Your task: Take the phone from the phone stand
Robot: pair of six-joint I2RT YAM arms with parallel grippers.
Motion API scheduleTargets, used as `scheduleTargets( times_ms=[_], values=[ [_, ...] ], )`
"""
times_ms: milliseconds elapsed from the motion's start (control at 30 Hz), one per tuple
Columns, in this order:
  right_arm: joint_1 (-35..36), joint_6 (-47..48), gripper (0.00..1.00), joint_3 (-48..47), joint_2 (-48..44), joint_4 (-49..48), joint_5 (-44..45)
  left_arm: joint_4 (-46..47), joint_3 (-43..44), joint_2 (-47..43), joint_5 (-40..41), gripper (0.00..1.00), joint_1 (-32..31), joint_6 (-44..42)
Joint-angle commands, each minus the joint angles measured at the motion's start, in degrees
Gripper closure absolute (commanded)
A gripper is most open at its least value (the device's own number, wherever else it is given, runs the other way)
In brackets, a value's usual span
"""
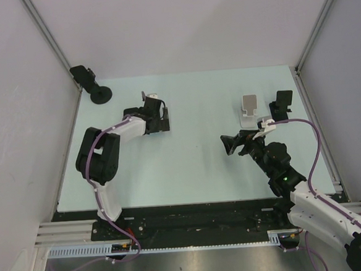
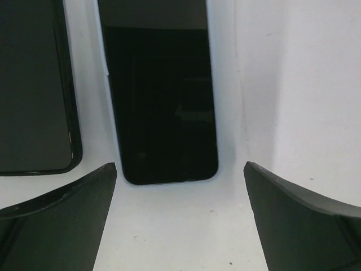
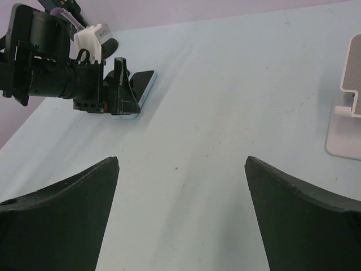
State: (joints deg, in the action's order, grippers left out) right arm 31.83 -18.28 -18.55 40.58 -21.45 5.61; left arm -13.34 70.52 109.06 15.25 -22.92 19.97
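The phone (image 2: 161, 90), a black slab with a dark screen, lies flat on the pale table. In the right wrist view the phone (image 3: 144, 86) shows a light blue edge under the left gripper. My left gripper (image 2: 180, 165) hovers low over the phone's near end, jaws spread wide and touching nothing. In the top view the left gripper (image 1: 159, 115) is at the table's back left. The white phone stand (image 1: 249, 110) stands bare at the back right, also seen as the stand (image 3: 345, 107) at the right edge. My right gripper (image 1: 232, 143) is open and holds nothing, in front of the stand.
A second dark flat slab with a black rim (image 2: 34, 84) lies just left of the phone. A black holder (image 1: 282, 106) stands right of the white stand. A black mount on a round base (image 1: 94, 86) sits at the back left corner. Walls enclose the table.
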Motion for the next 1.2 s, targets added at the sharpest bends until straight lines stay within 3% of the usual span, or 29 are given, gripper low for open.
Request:
scheduleTargets(
  times_ms=[0,200,400,533,733,1167],
  values=[
    [-0.11,0.53,0.00,0.09,0.20,-2.89,0.72,-1.60,3.04,1.50,3.04,0.00,0.07,1.83],
    [-0.11,0.62,0.00,0.09,0.03,-2.81,0.81,-3.00,3.83,3.79,2.42,0.02,0.77,2.53],
    [-0.11,0.62,0.00,0.18,0.03,-2.81,0.63,-3.36,4.54,4.59,1.37,0.16,1.30,1.92],
    [-0.11,0.70,0.00,0.09,-0.06,-2.81,0.63,-3.62,5.06,4.59,1.02,0.30,1.91,1.57],
    [-0.11,0.71,0.00,0.09,0.03,-2.89,0.55,-3.88,6.38,4.68,0.31,0.37,3.23,-0.10],
    [-0.11,0.71,0.00,0.09,0.38,-3.16,0.11,-4.59,7.26,6.61,-2.32,0.36,4.11,-4.50]
  ],
)
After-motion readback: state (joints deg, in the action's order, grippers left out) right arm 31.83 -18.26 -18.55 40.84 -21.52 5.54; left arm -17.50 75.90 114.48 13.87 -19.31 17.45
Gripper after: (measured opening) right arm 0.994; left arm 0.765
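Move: The light-blue-cased phone lies flat between and just below the left hand's open fingers, its middle about 5 cm ahead, 1 cm to the left and 3 cm down. The black phone lies beside it, some 11 cm farther left and about level with it; the round foot of the black stand is roughly 20 cm ahead and 25 cm left of the hand. From the right hand the cased phone is about 21 cm ahead, 26 cm left and 18 cm below. The left fingers close on the two long edges of the cased phone near its robot-side end and keep it pinched: the hand first sinks about 2 cm around the phone, easing slightly left, then shuts until the gap stops at the phone's width. Holding it low, the hand draws the phone along the table, about 1.5 cm left towards the black phone and 1 cm forward. ##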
